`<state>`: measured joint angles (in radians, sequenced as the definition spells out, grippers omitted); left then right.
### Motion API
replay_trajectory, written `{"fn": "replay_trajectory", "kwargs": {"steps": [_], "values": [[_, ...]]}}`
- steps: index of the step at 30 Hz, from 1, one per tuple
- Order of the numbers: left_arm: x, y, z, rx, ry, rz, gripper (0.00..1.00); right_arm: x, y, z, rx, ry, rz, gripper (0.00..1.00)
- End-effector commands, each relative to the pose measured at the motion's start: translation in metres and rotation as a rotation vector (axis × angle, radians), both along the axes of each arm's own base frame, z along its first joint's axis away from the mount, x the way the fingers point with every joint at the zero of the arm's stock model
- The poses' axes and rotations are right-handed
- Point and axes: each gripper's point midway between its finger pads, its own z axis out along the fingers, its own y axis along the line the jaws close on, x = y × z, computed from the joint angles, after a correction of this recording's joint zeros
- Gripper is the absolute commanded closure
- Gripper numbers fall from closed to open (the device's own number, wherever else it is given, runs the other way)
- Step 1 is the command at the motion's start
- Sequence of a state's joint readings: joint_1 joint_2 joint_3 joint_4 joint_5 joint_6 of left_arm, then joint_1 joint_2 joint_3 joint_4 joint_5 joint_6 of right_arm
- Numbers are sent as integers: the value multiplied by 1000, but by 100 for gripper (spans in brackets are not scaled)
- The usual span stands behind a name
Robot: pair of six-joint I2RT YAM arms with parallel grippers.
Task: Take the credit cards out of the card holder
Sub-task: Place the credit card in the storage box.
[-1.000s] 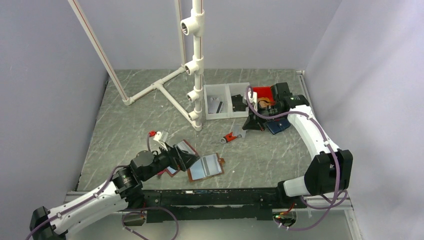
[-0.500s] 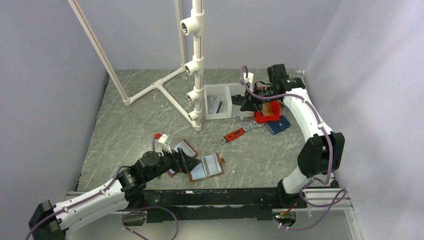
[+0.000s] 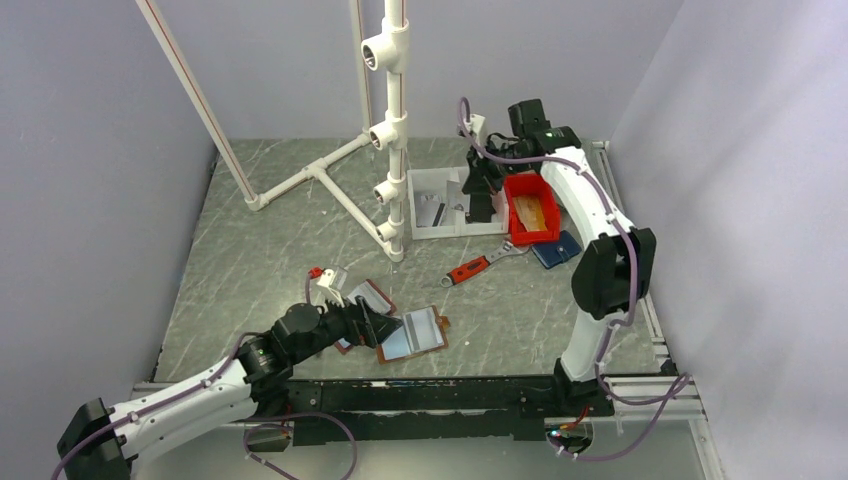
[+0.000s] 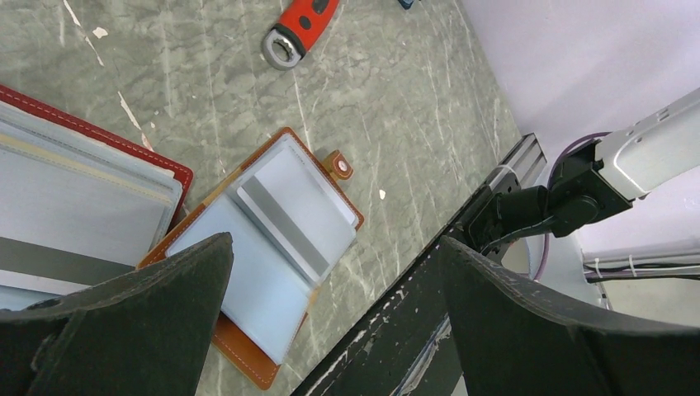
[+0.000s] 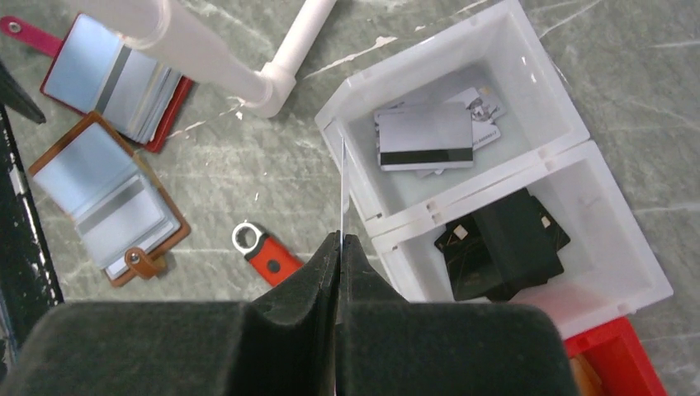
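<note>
A brown card holder lies open near the table's front, its clear sleeves showing a card. My left gripper hovers open at its left edge; in the left wrist view the holder lies between and below the wide-apart fingers. A red card holder lies open just behind. My right gripper is shut on a thin credit card, seen edge-on. It hangs over the white two-compartment bin, by the divider. Silver cards lie in the left compartment.
Black cards or wallets fill the bin's other compartment. A red bin stands to the right, a blue wallet in front of it. A red-handled wrench lies mid-table. A white pipe frame rises left of the bin.
My right arm swung back and left from above the wrench to over the white bin, still shut on the card. The left arm lowered slightly, staying open.
</note>
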<state>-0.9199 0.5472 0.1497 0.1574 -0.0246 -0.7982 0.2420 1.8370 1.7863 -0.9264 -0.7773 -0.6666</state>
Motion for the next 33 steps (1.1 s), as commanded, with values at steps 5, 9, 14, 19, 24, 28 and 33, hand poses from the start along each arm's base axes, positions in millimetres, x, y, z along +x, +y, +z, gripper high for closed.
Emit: {"fn": "replay_trajectory", "kwargs": {"steps": [5,9,14,19,24,28,33], "values": [[3,0,8,-28,-25,14,0,32,34,0,-30,-17,-38,100],[4,2,7,-27,-27,22,1,43,47,-16,-43,12,-32,100],[3,4,8,-28,-28,26,1,58,59,-30,-51,29,-37,100],[2,6,7,-25,-26,29,1,65,63,-49,-101,26,-47,100],[3,5,6,-30,-28,30,1,66,67,-65,-132,32,-39,100],[3,4,4,-27,-23,26,1,64,72,-77,-146,49,-26,100],[2,1,4,-28,-23,17,1,65,76,-90,-173,59,-32,100]]}}
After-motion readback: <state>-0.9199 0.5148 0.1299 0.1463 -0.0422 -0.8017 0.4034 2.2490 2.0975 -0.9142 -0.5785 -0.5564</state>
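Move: Ahead and to the left lies the left compartment of the white storage box with the light cards, about 6 cm forward, 9 cm left and 17 cm below the right hand, which already holds a card. The compartment of black cards is some 11 cm to the right of it, the red tray another 11 cm beyond, and the white pipe stand's foot about 11 cm nearer and 8 cm left of it. From the left hand the target compartment lies about 25 cm ahead and 11 cm right. Carrying the pinched card in still-shut fingers, the right hand sweeps left and forward from over the black-card compartment towards the light cards, sinking ever faster. The forward travel then ends and it goes mostly straight down into the approach, about 10 cm lower and 7 cm left in all, with the fingertips dipping some 10 degrees steeper. ##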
